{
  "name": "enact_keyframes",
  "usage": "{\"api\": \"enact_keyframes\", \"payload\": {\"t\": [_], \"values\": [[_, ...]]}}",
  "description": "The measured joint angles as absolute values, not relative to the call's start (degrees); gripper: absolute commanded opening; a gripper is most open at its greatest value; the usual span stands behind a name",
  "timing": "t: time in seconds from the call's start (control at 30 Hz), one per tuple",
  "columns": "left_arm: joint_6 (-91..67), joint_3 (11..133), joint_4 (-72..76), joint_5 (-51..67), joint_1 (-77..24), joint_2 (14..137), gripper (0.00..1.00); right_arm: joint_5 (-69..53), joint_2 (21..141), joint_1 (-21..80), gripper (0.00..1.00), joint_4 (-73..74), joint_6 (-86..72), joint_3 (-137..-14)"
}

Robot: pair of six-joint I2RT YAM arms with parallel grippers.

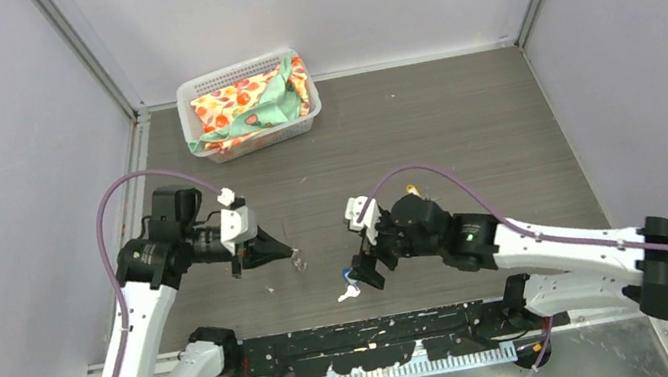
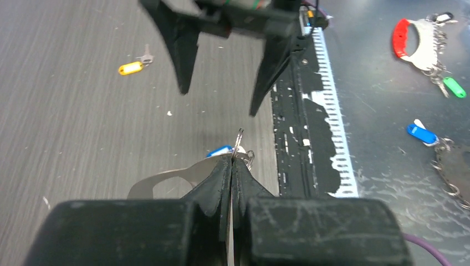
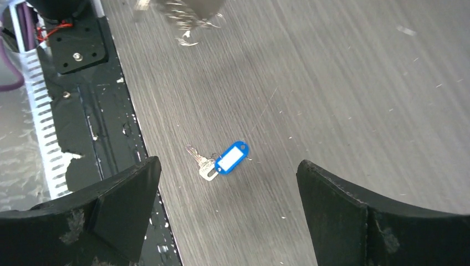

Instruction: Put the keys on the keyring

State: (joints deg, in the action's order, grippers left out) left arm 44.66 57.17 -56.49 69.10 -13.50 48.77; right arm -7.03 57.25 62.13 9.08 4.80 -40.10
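My left gripper (image 1: 287, 251) is shut on the keyring (image 2: 166, 178), a pale flat metal piece with an oval hole that sticks out to the left of the pinched fingertips (image 2: 217, 176). The blue-headed key (image 3: 231, 157) lies flat on the table, directly under my right gripper (image 3: 227, 163), which stands wide open with nothing in it. Seen from above, that key (image 1: 348, 289) sits just left of the right gripper (image 1: 367, 272). The yellow-headed key (image 2: 131, 67) lies farther off, behind the right gripper. The keyring (image 3: 188, 16) shows blurred at the top of the right wrist view.
A white basket (image 1: 194, 97) holding patterned cloth stands at the back left. A black strip (image 1: 374, 339) with a perforated rail runs along the near table edge. Beyond that edge lie a red-and-white holder (image 2: 414, 37) and loose green (image 2: 454, 87) and blue (image 2: 421, 133) tags.
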Motion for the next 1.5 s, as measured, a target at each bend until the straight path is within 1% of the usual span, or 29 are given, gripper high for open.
{"api": "enact_keyframes", "payload": {"t": [0.07,0.2,0.3,0.4,0.63,0.7,0.8,0.83,0.9,1.03,1.1,1.17,1.33,1.4,1.5], "values": [[48.1,57.6,-60.2,70.4,-13.5,48.4,0.0,-7.0,61.1,62.0,0.84,5.7,2.8,-38.9],[50.6,57.5,-63.6,72.4,-13.5,46.6,0.0,-8.3,68.8,62.0,0.71,-0.7,-0.4,-36.6],[50.4,56.9,-64.0,73.6,-13.5,44.6,0.0,-9.8,75.6,62.0,0.71,-4.7,-2.1,-35.2],[49.8,56.5,-64.0,74.3,-13.5,43.3,0.0,-10.8,79.7,62.0,0.7,-8.5,-3.1,-33.6],[48.2,56.5,-63.9,75.6,-13.5,42.4,0.0,-11.5,85.2,62.0,0.66,-18.8,-3.9,-29.3],[47.6,56.5,-63.7,76.0,-13.5,42.4,0.0,-11.5,86.0,62.0,0.62,-20.8,-4.2,-29.1],[46.5,56.5,-63.0,76.5,-13.5,42.4,0.0,-11.3,86.6,62.0,0.48,-23.5,-4.6,-28.2],[46.2,56.5,-62.7,76.6,-13.5,42.4,0.0,-11.3,86.7,62.0,0.45,-24.0,-4.7,-28.0],[45.3,56.5,-62.3,76.8,-13.5,42.4,0.0,-11.2,86.7,62.0,0.46,-24.4,-4.8,-27.6],[44.0,56.4,-61.6,77.3,-13.5,42.4,0.0,-10.9,86.1,62.0,0.55,-25.4,-5.2,-26.6],[43.6,56.4,-61.1,77.3,-13.5,42.4,0.0,-10.5,84.8,62.0,0.57,-24.3,-5.2,-26.1],[43.0,56.3,-60.5,77.5,-13.5,42.3,0.0,-9.8,82.8,62.0,0.56,-22.3,-4.9,-25.8],[41.3,55.8,-59.0,77.6,-13.5,42.1,0.0,-8.5,76.6,62.0,0.5,-19.0,-3.9,-25.5],[40.4,55.5,-58.0,77.6,-13.5,41.7,0.0,-8.4,76.2,61.9,0.48,-18.9,-3.7,-25.5],[38.9,55.0,-56.5,77.6,-13.5,41.0,0.0,-8.5,76.8,62.0,0.46,-18.6,-3.8,-25.5]]}}
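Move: The key with the blue tag lies on the table under the right gripper. Its tag is about 5 cm left, 1 cm ahead and 16 cm below; the metal key is 4 cm nearer the base than the tag. The metal keyring plate in the left gripper is some 11 cm left, 3 cm ahead and 6 cm above. The yellow-tagged key is about 18 cm ahead and 14 cm right. From the left gripper the blue tag is roughly 2 cm ahead, 8 cm right and 26 cm below. Drop the right gripper quickly some 15 cm towards the blue-tagged key, drifting slightly left and tipping the fingers further down, and narrow them from wide open to about half; then lift 2–3 cm and ease a little right, fingers still apart over the tag. Meanwhile draw the left gripper back about 4.5 cm and up 2 cm, keeping its pinch on the keyring plate. ##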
